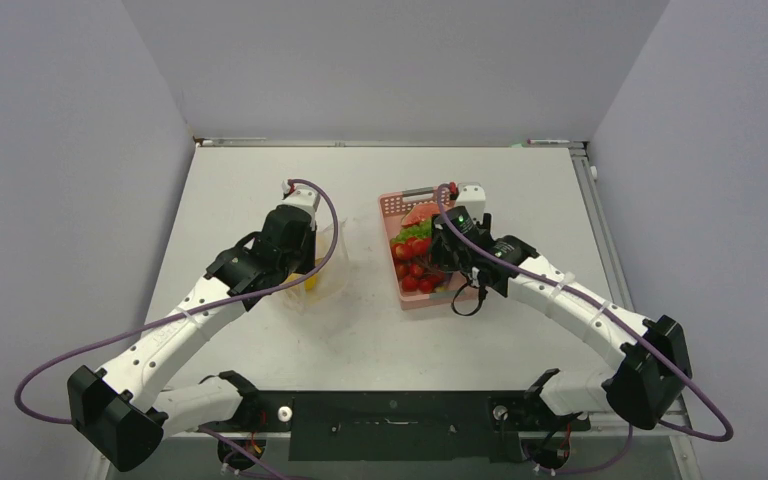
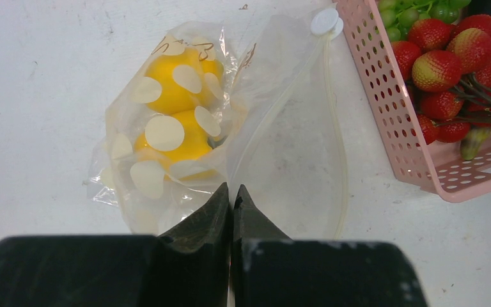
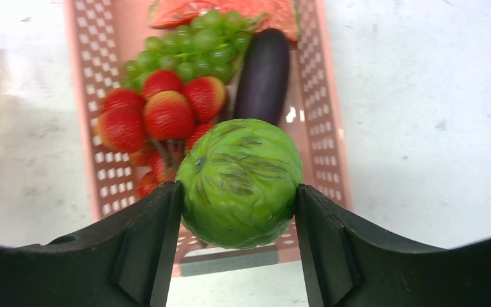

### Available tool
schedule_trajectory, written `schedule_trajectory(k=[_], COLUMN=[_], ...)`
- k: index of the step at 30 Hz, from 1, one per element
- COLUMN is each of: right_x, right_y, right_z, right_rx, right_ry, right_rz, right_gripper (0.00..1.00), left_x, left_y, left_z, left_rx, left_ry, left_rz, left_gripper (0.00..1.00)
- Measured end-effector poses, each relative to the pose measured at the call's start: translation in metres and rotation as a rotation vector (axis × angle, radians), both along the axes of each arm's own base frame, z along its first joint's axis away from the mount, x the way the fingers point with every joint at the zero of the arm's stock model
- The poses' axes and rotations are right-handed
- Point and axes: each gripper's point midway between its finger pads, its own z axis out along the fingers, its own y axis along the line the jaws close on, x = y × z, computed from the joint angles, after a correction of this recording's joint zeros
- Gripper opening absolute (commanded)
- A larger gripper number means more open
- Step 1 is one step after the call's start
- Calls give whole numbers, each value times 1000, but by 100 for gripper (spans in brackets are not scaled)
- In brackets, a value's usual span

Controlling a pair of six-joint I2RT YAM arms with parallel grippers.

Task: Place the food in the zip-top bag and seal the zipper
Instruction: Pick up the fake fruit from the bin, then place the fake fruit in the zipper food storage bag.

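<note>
The clear zip-top bag (image 2: 281,128) lies on the white table with two yellow pieces of food (image 2: 176,96) inside, and its zipper (image 2: 340,128) curves along the open mouth. My left gripper (image 2: 232,188) is shut on the bag's near edge. My right gripper (image 3: 238,192) is shut on a round green piece (image 3: 240,182), held above the pink basket (image 3: 77,96). In the basket lie a dark purple eggplant (image 3: 263,77), a red cluster (image 3: 166,109) and green grapes (image 3: 192,48). From above, the bag (image 1: 328,262) sits left of the basket (image 1: 392,205).
A white round tab (image 2: 325,20) sits at the zipper's far end, close to the basket's corner (image 2: 358,38). An orange-red slice (image 3: 179,13) lies at the basket's far end. Grey walls stand around the table (image 1: 260,180).
</note>
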Motion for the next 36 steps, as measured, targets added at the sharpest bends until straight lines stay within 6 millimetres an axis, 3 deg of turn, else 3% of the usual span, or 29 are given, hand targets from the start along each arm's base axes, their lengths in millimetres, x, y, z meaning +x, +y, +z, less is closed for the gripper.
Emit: schedule_trajectory(k=[21, 25, 32, 36], right_x=[-36, -39, -48, -54], right_y=[140, 164, 201, 222], right_z=[75, 74, 45, 42], right_rx=[489, 557, 587, 600], right_ry=[-114, -94, -8, 13], right_rz=[434, 484, 550, 591], right_gripper=[28, 29, 28, 29], left_x=[0, 0, 0, 0], left_y=[0, 0, 0, 0], left_z=[0, 0, 0, 0], left_rx=[0, 0, 0, 0], left_ry=[0, 0, 1, 1], left_rz=[0, 0, -1, -1], left_gripper=[0, 0, 0, 0])
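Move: The open mouth of the bag, where the held cabbage is to go, lies about 23 cm to the right hand's left, some 3 cm back and roughly level in height. The bin's middle is about 6 cm ahead, 3 cm left and 11 cm below, with strawberries 3 cm ahead, 6 cm left and 10 cm down; the bagged yellow peppers lie 27 cm left, 2 cm back, 11 cm down. From the left hand the mouth is 2 cm ahead, 2 cm right and 2 cm down. The right hand, still gripping the green cabbage, carries it some 21 cm left and gradually about 6 cm back, out over the bin's left side to the open bag, climbing about 8 cm before sinking roughly 3 cm near the end. On the way the wrist swings about 35 degrees counter-clockwise and rolls its left side up, aiming the fingers at the mouth, while the left hand stays still and keeps its pinch on the bag's rim. ##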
